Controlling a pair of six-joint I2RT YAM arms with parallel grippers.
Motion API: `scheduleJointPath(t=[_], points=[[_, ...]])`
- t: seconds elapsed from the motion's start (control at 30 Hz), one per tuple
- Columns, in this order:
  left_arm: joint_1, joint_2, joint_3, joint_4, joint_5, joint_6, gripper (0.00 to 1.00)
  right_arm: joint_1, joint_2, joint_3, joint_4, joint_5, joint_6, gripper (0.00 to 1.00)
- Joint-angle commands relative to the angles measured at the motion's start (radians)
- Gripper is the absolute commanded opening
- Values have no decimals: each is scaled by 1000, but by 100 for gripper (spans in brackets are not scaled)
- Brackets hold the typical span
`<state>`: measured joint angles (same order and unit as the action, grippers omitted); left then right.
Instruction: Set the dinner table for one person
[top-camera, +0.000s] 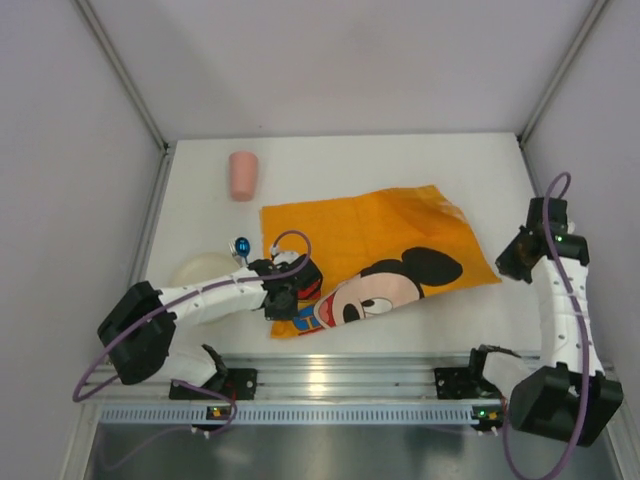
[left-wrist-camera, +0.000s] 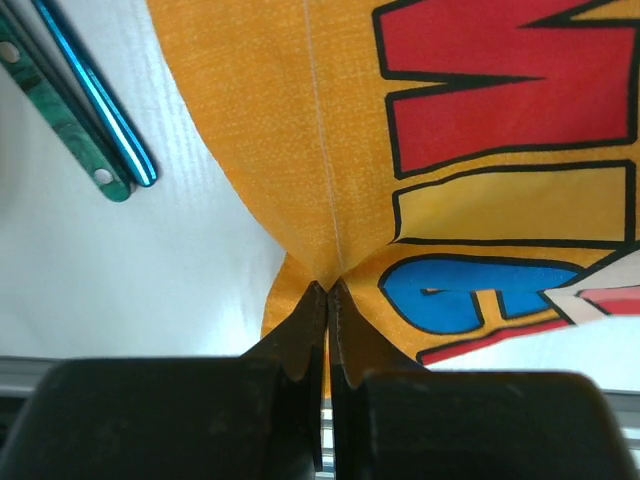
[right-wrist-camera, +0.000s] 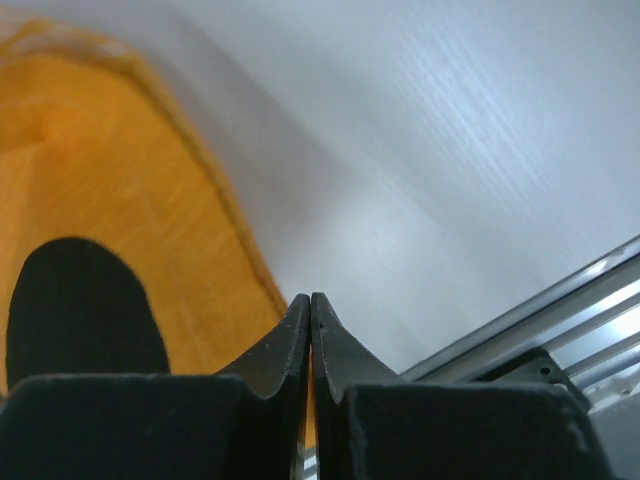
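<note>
The white dinner table (top-camera: 400, 165) carries an orange Mickey Mouse cloth mat (top-camera: 380, 245), lying askew and rumpled. My left gripper (top-camera: 295, 298) is low over the mat's near-left part. In the left wrist view its jaws (left-wrist-camera: 328, 286) are shut, with a fold of the orange mat (left-wrist-camera: 270, 130) pinched between them. My right gripper (top-camera: 504, 267) is at the mat's right corner. Its jaws (right-wrist-camera: 311, 298) are shut too, and a sliver of orange cloth (right-wrist-camera: 110, 190) shows between them.
A pink cup (top-camera: 243, 175) stands at the back left. A cream plate (top-camera: 198, 268) lies at the left, half under my left arm. Blue and green cutlery handles (left-wrist-camera: 95, 115) lie beside it, just left of the mat. An aluminium rail (top-camera: 340, 375) borders the near edge.
</note>
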<state>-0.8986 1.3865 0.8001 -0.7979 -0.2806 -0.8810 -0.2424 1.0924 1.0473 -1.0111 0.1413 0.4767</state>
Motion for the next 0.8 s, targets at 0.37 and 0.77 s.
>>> scheduleJointPath(t=[0.37,0.77], points=[[1,45,25,-89,-32,-1,0,11,-20,-435,94,-296,82,0],[81,98,456,-149,-175,122,95,94,-98,-88,45,-413,37,100]])
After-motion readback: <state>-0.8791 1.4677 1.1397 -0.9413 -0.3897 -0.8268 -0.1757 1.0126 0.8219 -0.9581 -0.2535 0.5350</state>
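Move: The right hand, high up, holds the orange cloth's near right corner; the corner's place on the table lies about 9 cm back, 5 cm left and 15 cm below, with the near table edge 17 cm straight back. The left hand pinches the cloth low by its near left corner, whose place is some 5 cm back, 4 cm left and 2 cm below; the cutlery lies 10 cm ahead and 8 cm left, the plate 8 cm ahead and 19 cm left. While the left hand keeps its pinch low over the table and eases a centimetre or two left, the right brings its corner down some 12 cm, back 10 and left 7, swinging its fingers to nearly straight down. Both then open wide and let go of the cloth, lifting away up and forward about 8 cm each way, the left hand also drifting right. ##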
